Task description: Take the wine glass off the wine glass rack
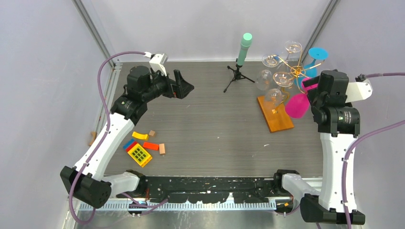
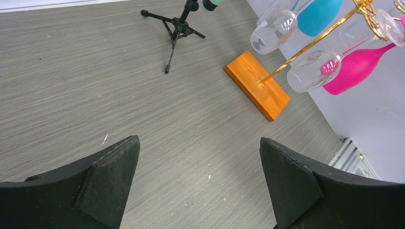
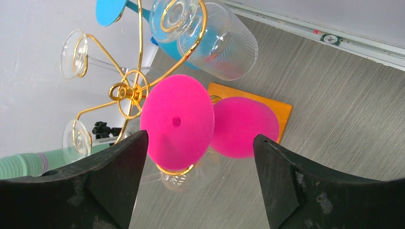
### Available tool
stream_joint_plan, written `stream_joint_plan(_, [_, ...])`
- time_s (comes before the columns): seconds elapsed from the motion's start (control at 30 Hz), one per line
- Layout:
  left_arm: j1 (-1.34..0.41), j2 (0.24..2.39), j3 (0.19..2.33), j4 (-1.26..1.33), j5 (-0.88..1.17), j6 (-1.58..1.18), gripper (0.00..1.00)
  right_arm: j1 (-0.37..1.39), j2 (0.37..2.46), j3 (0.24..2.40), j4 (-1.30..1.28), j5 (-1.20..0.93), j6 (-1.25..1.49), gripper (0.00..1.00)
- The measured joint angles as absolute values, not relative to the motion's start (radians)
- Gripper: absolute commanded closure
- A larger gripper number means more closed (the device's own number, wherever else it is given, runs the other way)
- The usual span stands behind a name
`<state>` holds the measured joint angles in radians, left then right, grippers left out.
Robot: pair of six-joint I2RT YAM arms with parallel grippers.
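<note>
The wine glass rack (image 1: pixel 297 71) is a gold wire stand on an orange wooden base (image 1: pixel 275 114) at the back right. Several wine glasses hang upside down from it: clear ones (image 1: pixel 273 61), a blue one (image 1: pixel 317 54) and a pink one (image 1: pixel 297 106). My right gripper (image 1: pixel 309 91) is open right beside the pink glass. In the right wrist view the pink glass's round foot (image 3: pixel 179 121) sits in a gold curl just beyond my right gripper (image 3: pixel 200 138), with its bowl (image 3: pixel 243 126) behind. My left gripper (image 1: pixel 184 88) (image 2: pixel 198 139) hangs open over bare table at the back left, holding nothing.
A black tripod with a mint-green cylinder (image 1: pixel 241 62) stands left of the rack. Several coloured toy blocks (image 1: pixel 141 150) lie at the front left. Grey walls and metal frame posts (image 1: pixel 317 28) close in behind the rack. The rack base (image 2: pixel 258 86) lies near the table's right edge.
</note>
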<state>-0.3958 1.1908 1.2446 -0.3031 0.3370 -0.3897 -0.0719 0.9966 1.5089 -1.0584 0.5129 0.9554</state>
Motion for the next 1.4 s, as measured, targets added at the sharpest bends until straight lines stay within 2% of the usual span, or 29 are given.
stream_joint_plan(0.23, [-0.397,1.191,1.245,-0.303,0.336,-0.39,0.0,-0.11,1.035,1.508,-1.04,0.49,0.947,0.46])
stream_joint_plan(0.3, [-0.397,1.191,1.245,-0.303,0.334,-0.39,0.0,-0.12,1.032,1.505,-1.039,0.487,0.948,0.59])
stream_joint_plan(0.37, [-0.397,1.191,1.245,-0.303,0.332,-0.39,0.0,-0.126,1.028,1.497,-1.036,0.487,0.949,0.65])
stream_joint_plan(0.67, [-0.398,1.191,1.245,-0.303,0.323,-0.386,0.0,-0.131,1.014,1.489,-1.016,0.484,0.97,0.81])
stream_joint_plan(0.8, [-0.398,1.191,1.245,-0.304,0.315,-0.386,0.0,-0.132,1.003,1.494,-0.999,0.482,0.981,0.98])
stream_joint_plan(1.4, [-0.399,1.191,1.245,-0.304,0.287,-0.386,0.0,-0.133,0.954,1.513,-1.027,0.411,1.057,1.0])
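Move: Just ahead of the right hand, about 3 cm forward, 2 cm left and 1 cm higher, is the foot of the upside-down pink wine glass, its bowl hanging below. The rack hub is some 8 cm ahead and 6 cm left; a clear glass foot 6 cm ahead, 3 cm right; another 5 cm ahead, 11 cm left; the blue glass foot 13 cm straight ahead. From the left hand, the pink foot lies about 40 cm right, roughly level and 3 cm higher. Closing from nearly wide open to almost shut, the right hand's fingers pinch the foot of the pink glass from above and below, first easing about 1.5 cm forward and right. It then rises some 2.5 cm from its lowest point while the fingertips tilt up about 10 degrees, and draws back slowly a little over 1 cm and slightly left, keeping the pinch. ##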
